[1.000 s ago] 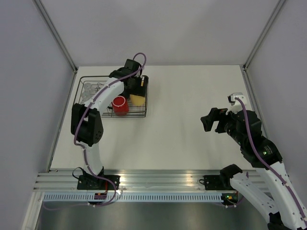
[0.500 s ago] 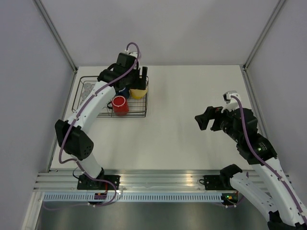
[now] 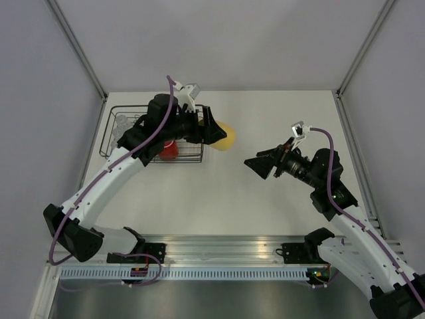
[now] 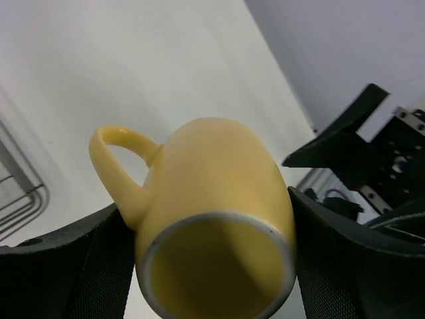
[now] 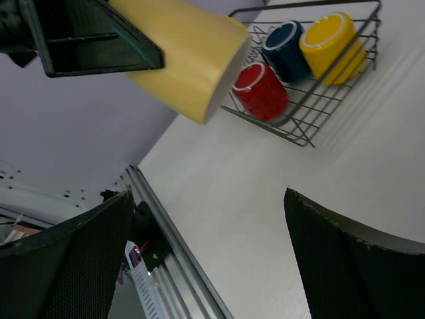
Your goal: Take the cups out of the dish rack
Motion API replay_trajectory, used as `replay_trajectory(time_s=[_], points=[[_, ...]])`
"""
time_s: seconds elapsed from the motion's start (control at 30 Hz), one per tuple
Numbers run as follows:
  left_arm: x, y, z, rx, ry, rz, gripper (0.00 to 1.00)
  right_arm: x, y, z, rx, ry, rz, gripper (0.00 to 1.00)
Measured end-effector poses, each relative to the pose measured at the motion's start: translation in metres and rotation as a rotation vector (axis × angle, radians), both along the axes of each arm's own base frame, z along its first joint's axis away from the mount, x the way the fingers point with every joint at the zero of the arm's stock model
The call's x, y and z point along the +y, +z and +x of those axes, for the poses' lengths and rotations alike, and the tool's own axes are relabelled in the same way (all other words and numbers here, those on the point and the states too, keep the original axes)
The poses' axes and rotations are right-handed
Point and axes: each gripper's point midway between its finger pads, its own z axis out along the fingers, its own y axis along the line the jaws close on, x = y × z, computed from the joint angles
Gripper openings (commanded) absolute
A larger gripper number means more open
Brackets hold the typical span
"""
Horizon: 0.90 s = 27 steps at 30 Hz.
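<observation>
My left gripper point(image 3: 216, 133) is shut on the pale cream-yellow mug point(image 3: 226, 137) and holds it in the air just right of the dish rack point(image 3: 105, 136). In the left wrist view the mug point(image 4: 216, 193) lies between both fingers, base toward the camera and handle to the left. My right gripper point(image 3: 259, 164) is open and empty, pointing left at the mug with a gap between them. In the right wrist view the mug point(image 5: 182, 56) hangs above the rack point(image 5: 298, 140), which holds a red mug point(image 5: 260, 90), a dark blue mug point(image 5: 285, 41) and a bright yellow mug point(image 5: 330, 40). Clear tumblers point(image 3: 123, 123) sit at the rack's left end.
The rack stands at the table's far left corner, close to the left wall. An aluminium rail point(image 3: 219, 246) with both arm bases runs along the near edge. White tabletop point(image 3: 265, 212) lies below and between the two grippers.
The left arm has lifted the cream-yellow mug out of the rack and carried it right, past the rack's edge. The right arm has swung left toward it, jaws still open.
</observation>
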Motion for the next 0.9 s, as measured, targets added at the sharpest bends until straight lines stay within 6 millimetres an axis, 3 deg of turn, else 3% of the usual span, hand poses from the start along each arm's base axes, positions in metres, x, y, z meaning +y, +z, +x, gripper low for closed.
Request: replay_trajectory(time_s=[0.27, 0.43, 0.63, 0.73, 0.9], points=[[-0.025, 0.018, -0.038, 0.074, -0.132, -0.301, 0.02, 0.020, 0.036, -0.021, -0.098, 0.177, 0.164, 0.98], [-0.036, 0.036, -0.059, 0.103, -0.213, -0.467, 0.02, 0.022, 0.062, -0.032, -0.161, 0.232, 0.238, 0.91], [-0.046, 0.056, -0.075, 0.123, -0.278, -0.588, 0.02, 0.032, 0.075, -0.038, -0.165, 0.290, 0.297, 0.76], [-0.051, 0.065, -0.082, 0.121, -0.304, -0.627, 0.02, 0.041, 0.082, -0.043, -0.166, 0.330, 0.311, 0.59], [-0.061, 0.071, -0.098, 0.139, -0.350, -0.658, 0.02, 0.052, 0.094, -0.055, -0.200, 0.391, 0.326, 0.46]])
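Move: Out from the right hand by some 8 cm and 13 cm to its left, at nearly the same height, is the pale yellow mug, already held in the left fingers. The open right gripper it is being brought to lies about 7 cm back and 15 cm to the right of the left hand, slightly lower. In the rack, some 22 cm below the left hand, are the red mug, 11 cm ahead and 18 cm left, and the other yellow mug, 19 cm ahead and 10 cm left. Bringing the held pale yellow mug to the right gripper, the left hand draws back about 10 cm while rising and going right, rolling its left side down and turning clockwise so the mug's mouth faces the right gripper. The right hand rises some 9 cm, also moving back and left, turns counter-clockwise, then half-closes its fingers astride the rim, one inside the mouth and one outside; a firm grip isn't visible. ##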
